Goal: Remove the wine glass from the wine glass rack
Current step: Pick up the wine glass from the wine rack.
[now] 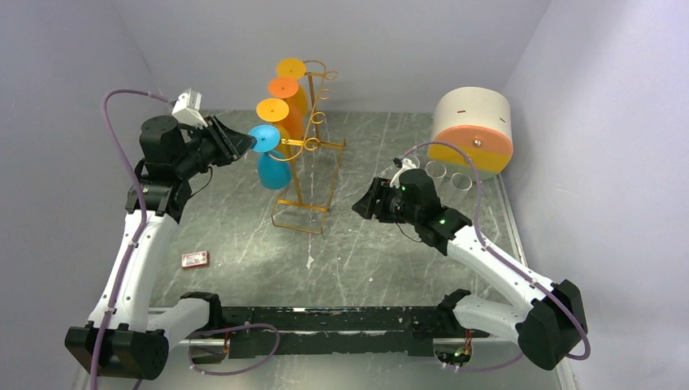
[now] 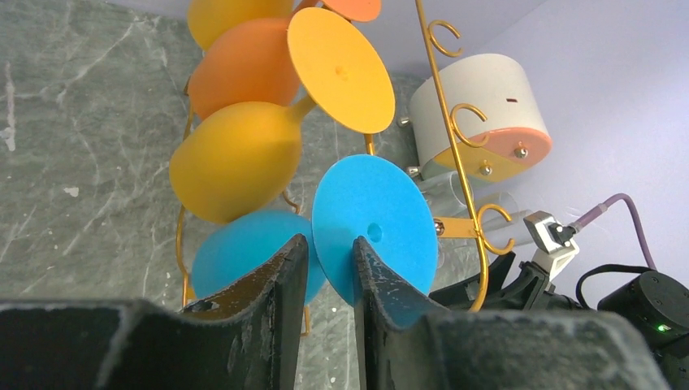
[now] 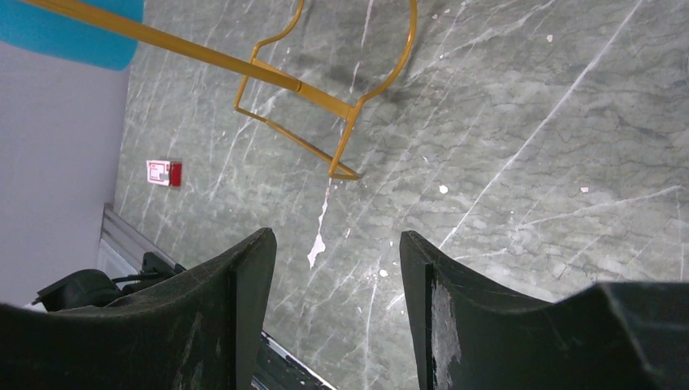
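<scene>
The wine glass rack (image 1: 313,146) is a tall gold wire stand mid-table. A blue wine glass (image 1: 274,169) hangs upside down at the rack's near left end, below several orange and yellow ones (image 1: 284,106). My left gripper (image 1: 244,145) is level with its flat blue foot (image 2: 382,219). The foot's edge sits in the narrow gap between the parted fingers (image 2: 329,241), and the blue bowl (image 2: 236,252) shows behind the left finger. My right gripper (image 1: 361,203) hovers open and empty over the table, right of the rack's wire base (image 3: 284,77).
A white and orange round container (image 1: 474,130) stands at the back right with clear glasses (image 1: 448,175) in front of it. A small red box (image 1: 195,259) lies near the left arm. Grey walls close in on the table's sides.
</scene>
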Controlling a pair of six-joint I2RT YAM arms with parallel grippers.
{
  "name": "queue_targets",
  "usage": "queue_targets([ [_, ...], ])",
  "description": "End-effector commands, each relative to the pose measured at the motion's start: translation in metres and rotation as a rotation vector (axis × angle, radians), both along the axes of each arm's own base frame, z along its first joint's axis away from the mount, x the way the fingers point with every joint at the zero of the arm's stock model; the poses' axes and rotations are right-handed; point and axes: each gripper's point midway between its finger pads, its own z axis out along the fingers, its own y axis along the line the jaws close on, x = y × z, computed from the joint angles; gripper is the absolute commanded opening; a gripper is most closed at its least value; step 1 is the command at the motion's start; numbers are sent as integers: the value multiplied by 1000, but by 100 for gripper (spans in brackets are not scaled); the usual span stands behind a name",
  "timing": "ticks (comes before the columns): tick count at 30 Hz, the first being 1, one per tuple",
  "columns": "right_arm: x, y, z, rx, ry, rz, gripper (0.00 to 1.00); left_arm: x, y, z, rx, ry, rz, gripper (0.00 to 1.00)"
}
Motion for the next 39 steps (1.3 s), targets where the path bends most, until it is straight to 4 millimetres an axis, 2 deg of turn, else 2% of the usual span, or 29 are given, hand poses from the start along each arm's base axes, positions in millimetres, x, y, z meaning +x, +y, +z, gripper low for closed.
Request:
queue_targets([
  [1,2,-4,10,-1,-26,-14,62,0,-3,-7,-2,29,-26,30],
  [4,1,-4,11,3,-29,-15,62,1,0,-7,4,43,-8,20],
  [12,3,0,15,9,-31,0,62,-1,5,11,9,-1,24,8],
  [25,2,3,14,40,-20,-2,62,-1,9,48,-60,-60,76,7],
  [30,2,1,19,43,-34,-14,62,0,14,51,-68,-59,114,7],
  [39,0,-1,22,43,-38,-17,62,2,10,52,-104,-59,103,7],
])
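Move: The wine glass's blue foot is right at the left hand's fingertips, its middle about 3 cm to the right and 2 cm ahead, level with them. Its yellow neighbour's foot sits some 10 cm ahead and 5 cm right of the hand, and the rack's near loop about 8 cm right, straight across and slightly lower. From the idle right hand the blue foot lies about 21 cm left, 10 cm ahead and 15 cm higher. The left hand closes its part-open fingers on the near-left rim of the wine glass's blue foot, most of the closing coming first, while it barely shifts sideways. With the foot pinched it rises about 3.5 cm, drifting roughly 1 cm left away from the rack's near loop and turning some 5 degrees counter-clockwise, the fingers easing on to nearly shut. ##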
